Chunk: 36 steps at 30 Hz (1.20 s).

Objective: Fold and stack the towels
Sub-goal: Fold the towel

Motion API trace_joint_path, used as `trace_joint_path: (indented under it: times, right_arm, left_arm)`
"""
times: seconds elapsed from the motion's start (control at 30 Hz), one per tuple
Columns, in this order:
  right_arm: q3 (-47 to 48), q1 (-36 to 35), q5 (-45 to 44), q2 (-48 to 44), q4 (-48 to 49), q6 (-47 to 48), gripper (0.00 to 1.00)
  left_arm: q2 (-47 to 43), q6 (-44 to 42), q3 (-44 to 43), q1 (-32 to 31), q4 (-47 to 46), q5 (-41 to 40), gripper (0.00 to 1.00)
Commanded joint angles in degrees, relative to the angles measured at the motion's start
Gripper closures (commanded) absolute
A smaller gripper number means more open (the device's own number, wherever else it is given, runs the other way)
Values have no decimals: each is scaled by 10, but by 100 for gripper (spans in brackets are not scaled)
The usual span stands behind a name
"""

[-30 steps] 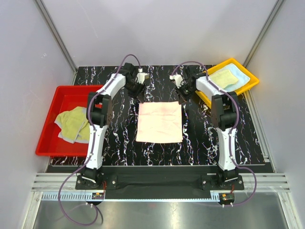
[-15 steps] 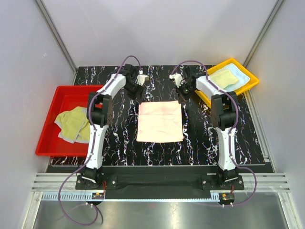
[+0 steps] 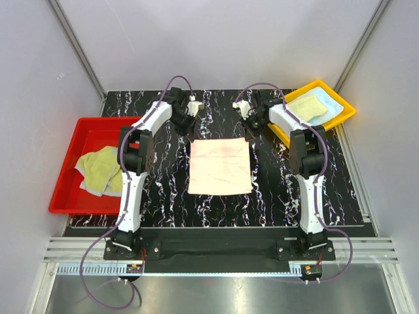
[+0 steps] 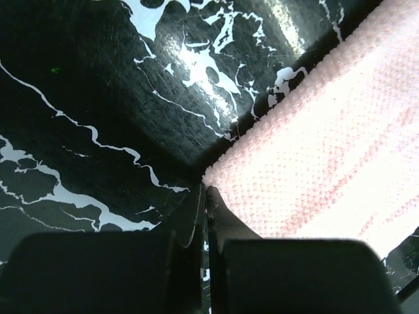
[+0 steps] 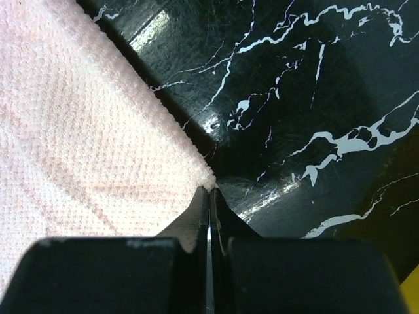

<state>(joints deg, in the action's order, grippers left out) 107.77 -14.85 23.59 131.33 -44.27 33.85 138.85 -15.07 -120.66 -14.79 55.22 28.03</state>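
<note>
A peach-pink towel (image 3: 220,167) lies spread flat in the middle of the black marble table. My left gripper (image 3: 190,135) is down at its far left corner. In the left wrist view the left gripper (image 4: 208,191) is shut, with the corner of the pink towel (image 4: 314,150) pinched at its tips. My right gripper (image 3: 249,135) is at the far right corner. In the right wrist view the right gripper (image 5: 210,190) is shut on the tip of the pink towel (image 5: 78,131). Both corners still rest low on the table.
A red tray (image 3: 65,199) at the left holds crumpled yellow-green towels (image 3: 101,169). A yellow tray (image 3: 345,112) at the back right holds a folded yellow-green towel (image 3: 305,106) on a light blue one (image 3: 331,103). Grey walls enclose the table.
My left gripper has closed from open onto the towel's far left corner. The right gripper has stayed shut at the far right corner. The towel has not moved.
</note>
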Motion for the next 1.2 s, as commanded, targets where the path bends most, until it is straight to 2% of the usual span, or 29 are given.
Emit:
trace_joint_path:
  times: [0.0, 0.3, 0.57, 0.73, 1.17]
  right_arm:
    - [3, 0, -3, -31, 23, 7, 100]
    - [-44, -1, -32, -97, 46, -3, 100]
    - [-178, -15, -77, -207, 136, -32, 100]
    - [-275, -27, -108, -268, 189, -55, 100]
    - [-451, -89, -174, -421, 246, -118, 100]
  left_arm:
    - [-66, 12, 9, 1, -28, -1, 100]
    - [-119, 32, 55, 0, -52, -13, 100]
    - [-185, 38, 127, -10, -70, -35, 100]
    - [-248, 44, 203, -22, -93, -47, 100]
    - [-389, 77, 374, -59, -136, -68, 100]
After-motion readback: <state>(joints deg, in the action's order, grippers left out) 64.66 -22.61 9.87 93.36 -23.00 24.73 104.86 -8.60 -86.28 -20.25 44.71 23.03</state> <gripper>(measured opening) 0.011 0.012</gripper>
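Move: Each shut gripper holds a far corner of the pink towel, barely above the table. The towel's near left corner lies about 22 cm straight back from the left gripper, and its near right corner about 22 cm straight back from the right one. The red bin's middle is roughly 35 cm left and 11 cm back of the left gripper; the yellow bin's middle is some 24 cm right and 9 cm farther out from the right gripper. Keep both grippers shut on the pink towel's far corners. Raise the left first, the right a moment later, then draw both back together over the towel towards its near edge, still climbing: about 10 cm back, and up some 8 cm on the left, 6 cm on the right. Let the right fingertips tip forward about 15 degrees as you go, the left ones less. ##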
